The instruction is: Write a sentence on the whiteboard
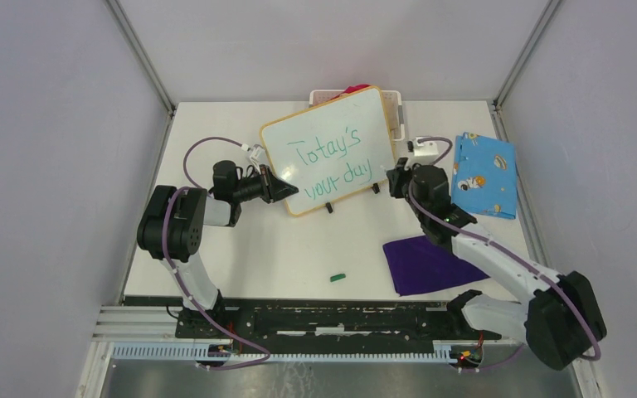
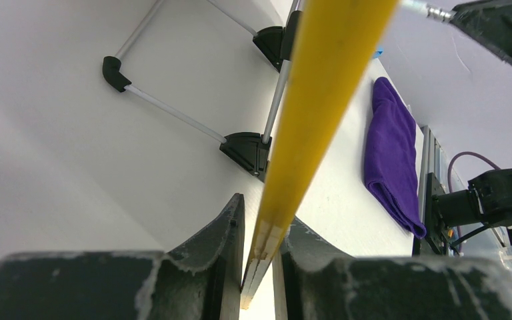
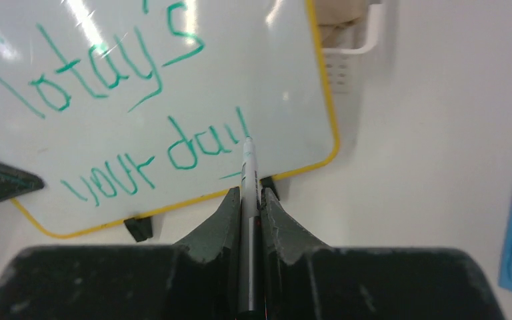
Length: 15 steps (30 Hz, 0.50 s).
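Observation:
The whiteboard (image 1: 329, 151) stands tilted on its black feet, yellow-framed, at the back middle of the table. On it is the sentence (image 1: 332, 162) in green, two lines reading "Totay's your day". My left gripper (image 1: 286, 189) is shut on the board's lower left frame edge; in the left wrist view that yellow frame (image 2: 320, 100) runs between the fingers of the gripper (image 2: 261, 207). My right gripper (image 3: 248, 197) is shut on a white marker (image 3: 247, 173). The marker's tip is clear of the last letter of "day" on the whiteboard (image 3: 273, 80).
A white basket (image 1: 394, 108) stands right behind the board. A blue patterned cloth (image 1: 484, 174) lies at the right, a purple cloth (image 1: 431, 264) near the right arm, and a small green cap (image 1: 337, 277) near the front edge.

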Available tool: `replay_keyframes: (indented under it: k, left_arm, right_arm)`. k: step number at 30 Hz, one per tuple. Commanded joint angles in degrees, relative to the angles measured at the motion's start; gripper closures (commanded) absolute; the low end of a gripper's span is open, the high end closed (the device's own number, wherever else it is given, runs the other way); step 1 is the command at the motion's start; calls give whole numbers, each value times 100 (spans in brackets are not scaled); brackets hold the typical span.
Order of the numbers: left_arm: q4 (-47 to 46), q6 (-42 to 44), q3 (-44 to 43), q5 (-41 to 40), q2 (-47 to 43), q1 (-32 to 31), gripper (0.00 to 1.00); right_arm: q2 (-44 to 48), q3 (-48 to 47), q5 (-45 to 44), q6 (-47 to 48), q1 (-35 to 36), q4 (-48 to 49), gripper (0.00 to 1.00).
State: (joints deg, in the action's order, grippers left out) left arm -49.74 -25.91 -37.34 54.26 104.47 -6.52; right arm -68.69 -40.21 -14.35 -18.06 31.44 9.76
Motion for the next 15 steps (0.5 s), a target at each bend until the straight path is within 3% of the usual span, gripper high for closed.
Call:
replay_keyframes:
  k: [1,6,15]
  left_arm:
    - [472,420,-39,-339,113,-95,74]
    - [480,414,-37,-339,118,-95,74]
    - [502,430,-52,-338,120,-95,74]
  right_arm:
    - [725,498,-530,-455,-496,590,100]
    - [799,1049,92,-1071,-1061,1236,100]
    - [257,1155,860,-1188,-1023,2329,100]
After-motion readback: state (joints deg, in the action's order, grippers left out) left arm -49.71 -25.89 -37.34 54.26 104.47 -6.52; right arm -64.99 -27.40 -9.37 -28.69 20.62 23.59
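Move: The written word "day" on the whiteboard lies about 9 cm left of the right hand, roughly 5 cm ahead and 9 cm lower; the whiteboard's middle is some 16 cm left, 9 cm ahead and 6 cm lower. The board's right black foot sits about 4 cm left, 2 cm back and 15 cm below. From the left hand, "day" lies about 17 cm right, 5 cm ahead and 1 cm above. Right hand, keeping the marker, swings some 7 cm right from "day", then eases down and about 2 cm back left. ##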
